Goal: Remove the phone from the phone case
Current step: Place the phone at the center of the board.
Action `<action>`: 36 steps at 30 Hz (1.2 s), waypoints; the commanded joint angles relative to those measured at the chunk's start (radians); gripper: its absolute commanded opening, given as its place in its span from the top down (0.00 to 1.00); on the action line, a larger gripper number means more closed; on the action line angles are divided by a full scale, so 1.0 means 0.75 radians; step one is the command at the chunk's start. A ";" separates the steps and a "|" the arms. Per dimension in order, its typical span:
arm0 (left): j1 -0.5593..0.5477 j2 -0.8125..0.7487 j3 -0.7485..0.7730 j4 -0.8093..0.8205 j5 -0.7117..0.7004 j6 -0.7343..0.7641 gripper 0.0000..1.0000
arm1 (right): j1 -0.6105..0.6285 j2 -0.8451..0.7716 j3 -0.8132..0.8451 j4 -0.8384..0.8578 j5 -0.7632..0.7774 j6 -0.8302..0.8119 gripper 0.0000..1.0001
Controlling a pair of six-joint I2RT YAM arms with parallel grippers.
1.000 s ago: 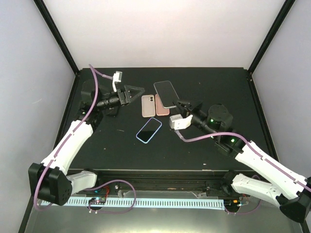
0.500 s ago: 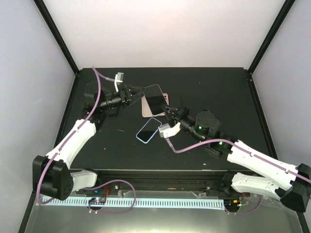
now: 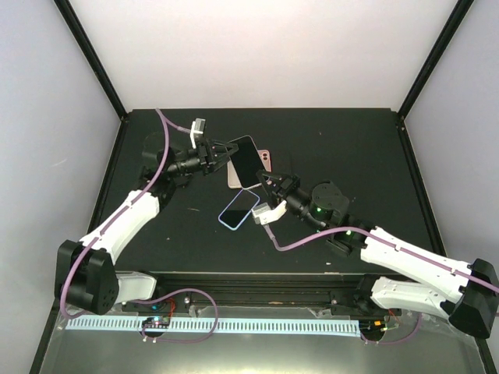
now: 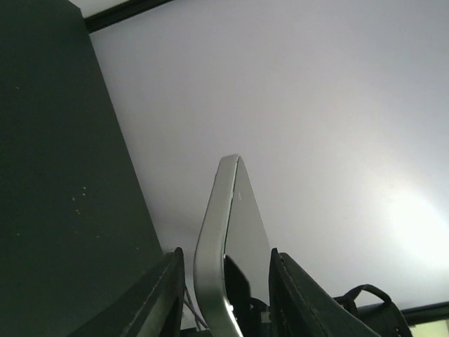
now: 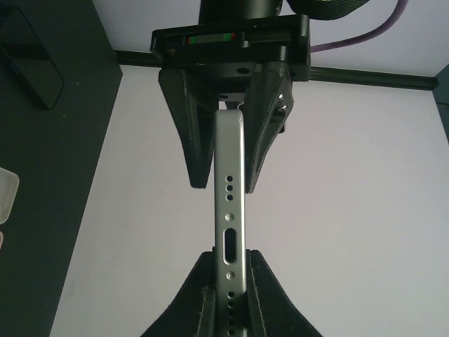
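Observation:
A silver-edged phone (image 3: 245, 161) with a dark screen is held screen up above the table. My right gripper (image 3: 269, 182) is shut on its near end, the pads pressing both faces beside the charging port (image 5: 229, 246). At the far end my left gripper (image 3: 228, 150) straddles the phone (image 4: 221, 210) with its jaws open. A narrow gap shows on each side, and its fingers (image 5: 200, 154) flank the top edge. The metal edge looks bare. Below it, two pink phone cases (image 3: 234, 178) lie flat on the table, partly hidden by the phone.
A second phone in a blue-rimmed case (image 3: 238, 209) lies screen up just in front of my right gripper, also seen as a dark slab (image 5: 31, 63). The other pink case (image 3: 267, 159) peeks out behind the held phone. The black table (image 3: 351, 148) ends at white walls.
My right gripper carried the phone left and nearer. My left gripper moved right to meet it, and its jaws narrowed around the phone's far end.

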 commanded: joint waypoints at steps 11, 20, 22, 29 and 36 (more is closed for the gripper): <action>-0.037 0.051 0.018 0.170 0.053 -0.061 0.90 | -0.008 -0.062 -0.081 0.200 0.032 0.038 0.65; 0.009 0.061 0.038 0.160 0.055 -0.033 0.95 | -0.078 -0.167 -0.111 0.014 0.055 0.248 0.23; 0.013 0.062 0.046 0.138 0.057 -0.002 0.97 | -0.109 -0.188 -0.084 -0.082 0.051 0.354 0.21; 0.015 0.086 0.069 0.117 0.071 0.090 0.98 | -0.259 -0.257 0.064 -0.437 -0.073 0.822 0.16; 0.013 0.104 0.087 0.152 0.112 0.164 0.98 | -0.436 -0.294 0.261 -0.710 -0.412 1.445 0.16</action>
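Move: The phone's middle lies about 4 cm to the right of the left hand and 4 cm back, at its height, its far end between the fingers. The right hand still grips the near end, the middle being some 5 cm left and 4 cm ahead. From the right hand, on the board roughly 24 cm lower, the pink case is 2 cm left and 16 cm ahead, the beige case 9 cm left and 15 cm ahead, and the blue-rimmed phone 8 cm left and 3 cm ahead. Left fingers pinch the phone's far end; right fingers then open wide, let go and withdraw rightward about 9 cm. ##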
